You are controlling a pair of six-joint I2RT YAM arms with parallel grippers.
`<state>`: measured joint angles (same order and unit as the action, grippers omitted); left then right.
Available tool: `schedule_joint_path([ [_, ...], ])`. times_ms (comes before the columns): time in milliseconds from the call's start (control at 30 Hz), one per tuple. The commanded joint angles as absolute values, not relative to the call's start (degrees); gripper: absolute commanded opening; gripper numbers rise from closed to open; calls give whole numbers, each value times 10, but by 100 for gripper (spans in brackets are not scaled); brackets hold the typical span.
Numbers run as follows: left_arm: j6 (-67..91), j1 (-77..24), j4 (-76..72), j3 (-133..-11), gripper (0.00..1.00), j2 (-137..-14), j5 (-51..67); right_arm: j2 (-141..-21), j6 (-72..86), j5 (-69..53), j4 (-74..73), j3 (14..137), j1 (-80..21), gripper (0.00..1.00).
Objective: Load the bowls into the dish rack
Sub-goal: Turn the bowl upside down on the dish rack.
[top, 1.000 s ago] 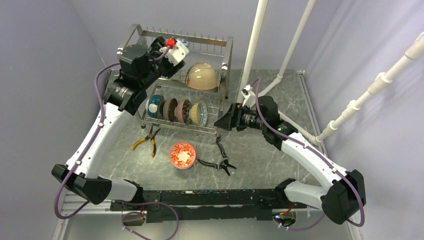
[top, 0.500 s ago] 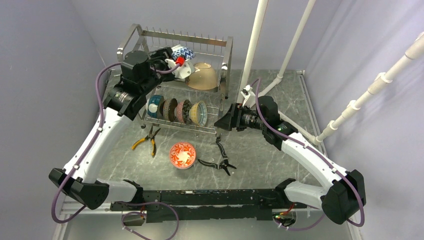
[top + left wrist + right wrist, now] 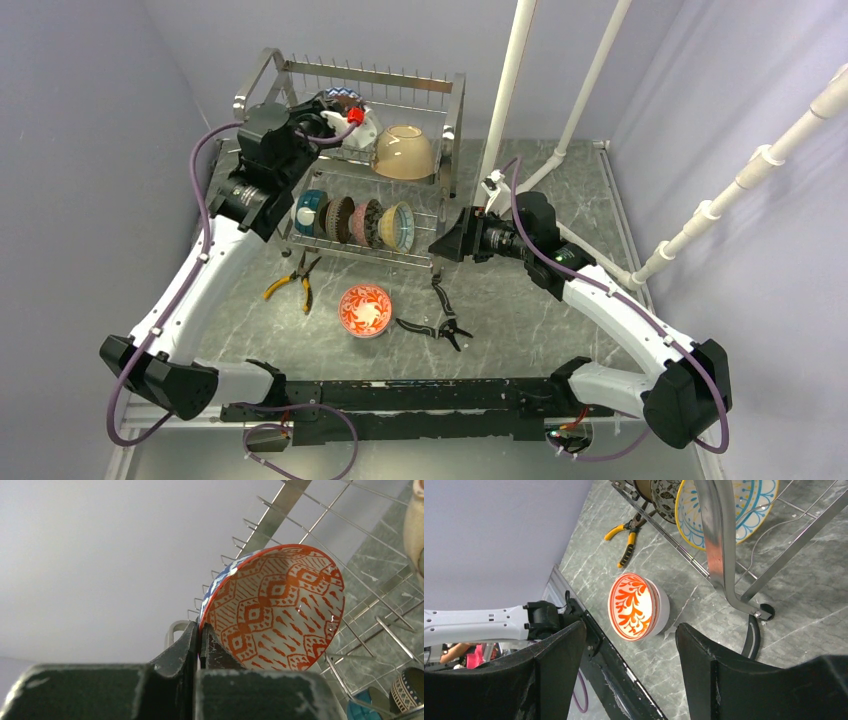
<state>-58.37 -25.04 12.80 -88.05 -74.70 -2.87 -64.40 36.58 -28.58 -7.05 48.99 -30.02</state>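
My left gripper is shut on the rim of a bowl that is orange-patterned inside and blue-white zigzag outside. It holds this bowl tilted over the upper tier of the steel dish rack, left of a tan bowl lying there. Several patterned bowls stand on edge in the lower tier. A red-patterned bowl sits on the table in front of the rack. My right gripper hangs open by the rack's right front leg, facing that red bowl, nothing between its fingers.
Yellow-handled pliers lie left of the red bowl and black pliers lie to its right. White pipes rise behind and right of the rack. The rack's leg stands close to my right gripper.
My left arm has moved the zigzag bowl slightly to the left over the upper tier, and its jaws now pinch the rim tightly. The right arm has not moved.
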Motion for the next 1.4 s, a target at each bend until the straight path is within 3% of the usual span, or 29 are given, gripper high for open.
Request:
schedule_joint_path([
  [0, -606, -250, 51, -860, 3, -714, -25, -642, 353, -283, -52, 498, -298, 71],
  [567, -617, -251, 70, -714, 3, -598, 74, -654, 358, -288, -42, 496, -298, 71],
  [667, -613, -251, 81, -702, 20, -583, 99, -655, 358, -287, -43, 497, -298, 71],
  [833, -615, -252, 92, -676, 39, -557, 116, -656, 357, -285, -44, 497, -298, 71],
  [933, -616, -252, 131, -674, 59, -542, 124, -656, 357, -285, -44, 497, -298, 71],
  [1233, -589, -252, 176, -652, 89, -486, 125, -657, 355, -287, -45, 500, -298, 71],
  [1367, -542, -252, 193, -646, 94, -456, 137, -656, 356, -288, -44, 497, -298, 71],
])
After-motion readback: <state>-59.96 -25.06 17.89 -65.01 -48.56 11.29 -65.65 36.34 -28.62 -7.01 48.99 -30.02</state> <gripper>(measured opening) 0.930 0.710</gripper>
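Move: The left hand pinches the upper-left rim of the blue-patterned bowl on the top shelf, which stands on its side with its mouth facing back towards the robot. The bowl's middle is about 3 cm ahead, 4 cm right and 4 cm below. The upturned tan bowl is some 12 cm right, 6 cm back and 8 cm lower; the shelf's front rail runs about 8 cm back and 8 cm below. From the right hand the blue-patterned bowl is roughly 18 cm ahead, 17 cm left and 19 cm above. Back towards the robot, the left hand first draws the pinched rim about 5 cm, sinking only slightly, to tip the bowl mouth-down. Then the fingers open wide and let go while the hand backs off another 6 or 7 cm and sinks some 4 cm, clear of the bowl, turning about 15 degrees clockwise overall. ##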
